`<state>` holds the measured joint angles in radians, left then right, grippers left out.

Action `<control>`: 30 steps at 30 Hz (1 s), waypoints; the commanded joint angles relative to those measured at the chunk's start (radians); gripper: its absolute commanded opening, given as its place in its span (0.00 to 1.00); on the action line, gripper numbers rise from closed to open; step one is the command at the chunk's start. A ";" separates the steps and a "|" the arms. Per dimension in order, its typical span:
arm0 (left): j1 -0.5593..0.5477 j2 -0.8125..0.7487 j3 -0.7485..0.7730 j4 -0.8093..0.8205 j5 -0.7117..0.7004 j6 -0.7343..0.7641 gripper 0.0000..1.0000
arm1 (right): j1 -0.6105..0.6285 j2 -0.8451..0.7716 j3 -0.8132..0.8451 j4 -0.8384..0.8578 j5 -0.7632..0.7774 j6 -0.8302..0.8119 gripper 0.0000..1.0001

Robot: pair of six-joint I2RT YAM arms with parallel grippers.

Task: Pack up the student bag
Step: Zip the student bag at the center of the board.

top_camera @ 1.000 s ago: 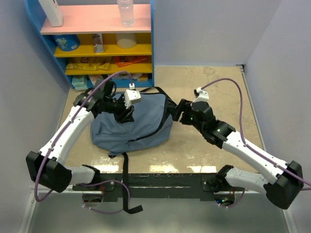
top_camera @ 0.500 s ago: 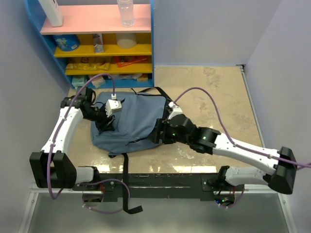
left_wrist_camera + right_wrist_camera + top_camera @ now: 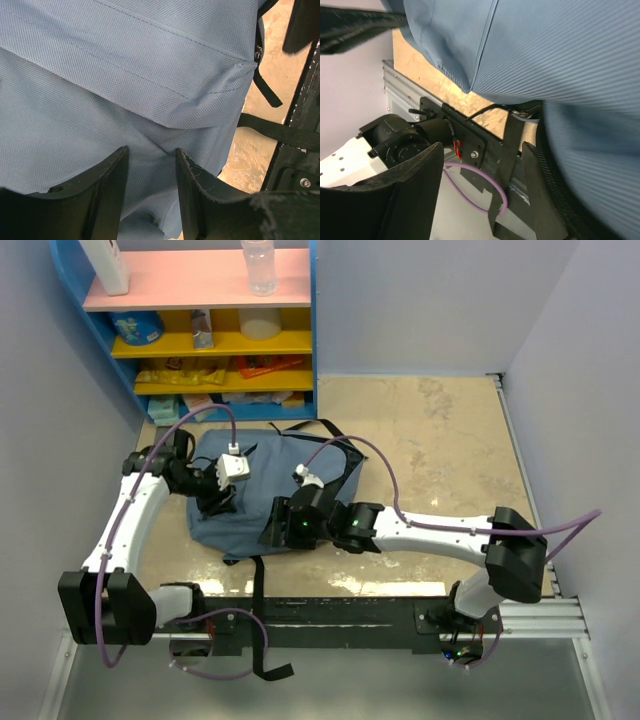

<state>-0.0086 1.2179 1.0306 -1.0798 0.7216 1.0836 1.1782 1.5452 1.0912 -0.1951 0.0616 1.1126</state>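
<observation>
The student bag (image 3: 275, 475), slate-blue fabric, lies flat on the table's left half, with a black webbing strap (image 3: 256, 610) trailing over the near edge. My left gripper (image 3: 213, 502) is down on the bag's left part. In the left wrist view its fingers (image 3: 107, 185) stand apart on the fabric (image 3: 125, 60), with a loose fold between them. My right gripper (image 3: 275, 525) reaches across to the bag's near edge. It is open (image 3: 484, 146), with the bag (image 3: 560, 50) against its right finger and the strap (image 3: 512, 145), the rail and a purple cable seen through the gap.
A blue shelf unit (image 3: 200, 330) stands at the back left, holding a clear bottle (image 3: 258, 265), a white container (image 3: 110, 265) and snack packs. Grey walls close in on both sides. The black mounting rail (image 3: 340, 610) runs along the near edge.
My right arm has swung from the bag's right side across to its near edge. My left gripper has shifted left along the bag, and its jaws widened slightly.
</observation>
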 commanded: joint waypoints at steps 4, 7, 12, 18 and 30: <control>-0.001 -0.043 -0.010 -0.015 0.062 -0.008 0.48 | 0.070 0.043 0.015 0.089 0.099 0.168 0.64; 0.001 -0.057 -0.013 -0.020 0.073 -0.004 0.48 | 0.077 0.032 0.006 0.086 0.159 0.219 0.63; 0.001 -0.080 -0.033 -0.016 0.075 0.012 0.47 | 0.081 0.018 -0.002 0.112 0.237 0.295 0.62; -0.001 -0.084 -0.046 -0.022 0.085 0.022 0.47 | 0.086 0.030 0.013 0.040 0.305 0.354 0.59; 0.001 -0.093 -0.046 -0.040 0.113 0.042 0.48 | 0.086 0.053 -0.007 0.063 0.323 0.403 0.38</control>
<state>-0.0086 1.1473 0.9981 -1.0771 0.7662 1.0935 1.2579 1.5951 1.0733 -0.1474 0.3332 1.4734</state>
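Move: The zip's end, with its small black tab, lies only some 2 cm left of the right hand's open fingers, about 1 cm ahead and 2 cm below. The bag's broad middle is about 9 cm ahead, level sideways and 3 cm lower; the loose strap leaves the bag some 8 cm back and 3 cm left, 6 cm lower. From the left hand, the zip end is roughly 10 cm right, 6 cm back and 4 cm below. Right hand slips back-left, then eases 3 cm forward, turning 20 degrees clockwise, fingers partly closing at the zip end. ##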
